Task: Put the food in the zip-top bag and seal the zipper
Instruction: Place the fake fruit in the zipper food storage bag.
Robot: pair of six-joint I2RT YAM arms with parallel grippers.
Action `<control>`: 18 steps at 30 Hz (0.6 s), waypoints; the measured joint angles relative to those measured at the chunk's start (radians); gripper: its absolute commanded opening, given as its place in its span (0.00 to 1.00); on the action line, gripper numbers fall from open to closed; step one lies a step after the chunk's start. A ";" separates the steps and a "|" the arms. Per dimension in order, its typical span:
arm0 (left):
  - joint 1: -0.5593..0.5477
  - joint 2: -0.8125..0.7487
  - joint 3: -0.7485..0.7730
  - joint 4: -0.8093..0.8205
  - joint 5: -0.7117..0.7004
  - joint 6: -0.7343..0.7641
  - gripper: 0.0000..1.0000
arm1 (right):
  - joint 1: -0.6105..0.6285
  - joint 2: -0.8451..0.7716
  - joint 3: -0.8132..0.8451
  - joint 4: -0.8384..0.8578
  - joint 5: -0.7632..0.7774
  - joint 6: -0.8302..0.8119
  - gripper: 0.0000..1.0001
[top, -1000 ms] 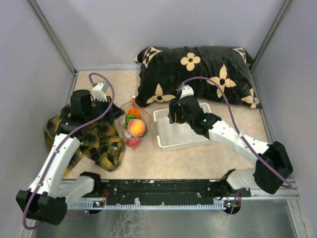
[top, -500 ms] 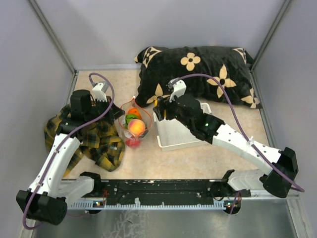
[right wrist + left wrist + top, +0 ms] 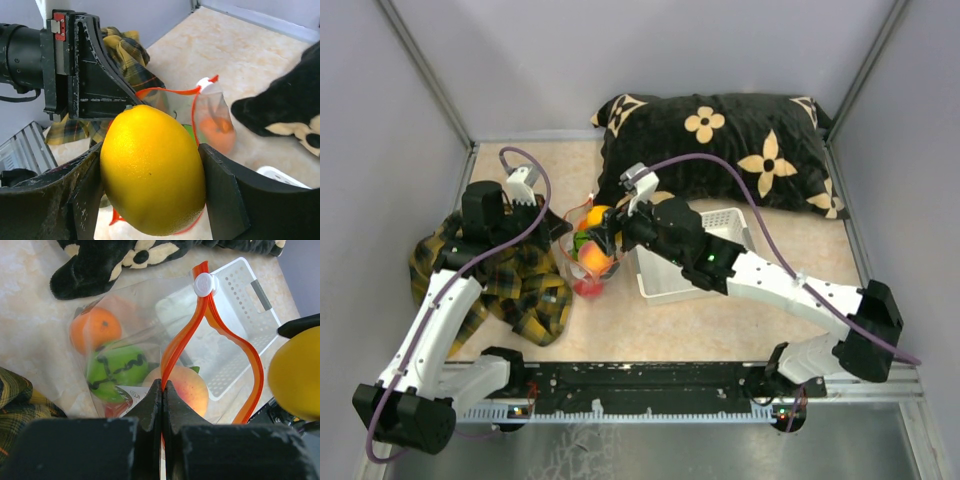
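Observation:
The clear zip-top bag (image 3: 582, 262) stands open between the arms. It holds an orange fruit (image 3: 95, 330), a green black-striped fruit (image 3: 117, 370), a peach fruit (image 3: 187, 387) and a red one (image 3: 588, 287). My left gripper (image 3: 163, 385) is shut on the red-orange zipper (image 3: 180, 337) and holds the bag's mouth up; it also shows in the top view (image 3: 554, 224). My right gripper (image 3: 152, 170) is shut on the yellow fruit (image 3: 152, 170) just above the bag's mouth; both show in the top view, gripper (image 3: 605, 228) and fruit (image 3: 597, 212). A dark fruit also shows in the bag, beside the peach fruit.
The white lattice basket (image 3: 665, 292) sits right of the bag, under my right arm. A black flowered pillow (image 3: 720, 140) lies along the back. A yellow plaid cloth (image 3: 520, 280) lies left of the bag, under my left arm.
My right arm has swung left from over the basket to above the bag's mouth, carrying the yellow fruit. My left gripper and the bag have stayed put.

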 measured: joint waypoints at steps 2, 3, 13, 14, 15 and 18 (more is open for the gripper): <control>0.000 0.000 0.000 0.000 0.001 0.000 0.00 | 0.005 0.031 0.000 0.039 -0.027 -0.004 0.54; 0.000 0.000 0.000 0.000 0.002 0.000 0.00 | 0.006 0.046 0.002 0.052 -0.039 -0.006 0.54; 0.000 0.000 0.000 0.000 0.007 0.000 0.00 | 0.007 0.205 0.004 0.207 -0.095 -0.067 0.59; 0.000 0.000 0.000 0.000 0.007 0.000 0.00 | 0.007 0.221 0.004 0.223 -0.089 -0.079 0.60; 0.000 0.000 0.000 0.000 0.007 0.000 0.00 | 0.007 0.235 0.004 0.238 -0.083 -0.091 0.61; 0.003 0.000 -0.002 0.000 0.002 0.000 0.00 | 0.007 0.256 -0.010 0.305 -0.064 -0.132 0.65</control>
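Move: The bag's open mouth lies about 6 cm to the right hand's left, 1 cm farther out and 6 cm below that hand, which already holds the yellow fruit; from the left hand it is about 7 cm to the right, level. The white slider stands some 7 cm beyond the mouth's middle, and the peach sits in the bag 4 cm nearer the base and 5 cm lower than the mouth. The white basket lies about 19 cm right of the right hand, 3 cm ahead, 16 cm down. Carrying the yellow fruit leftward and down to the bag's mouth, the right hand travels about 6 cm left and 5 cm down, easing some 2.5 cm forward in the later part, and slows at the end. Its fingers keep their grip and the wrist hardly turns. The left hand stays put, still pinching the zipper rim. ##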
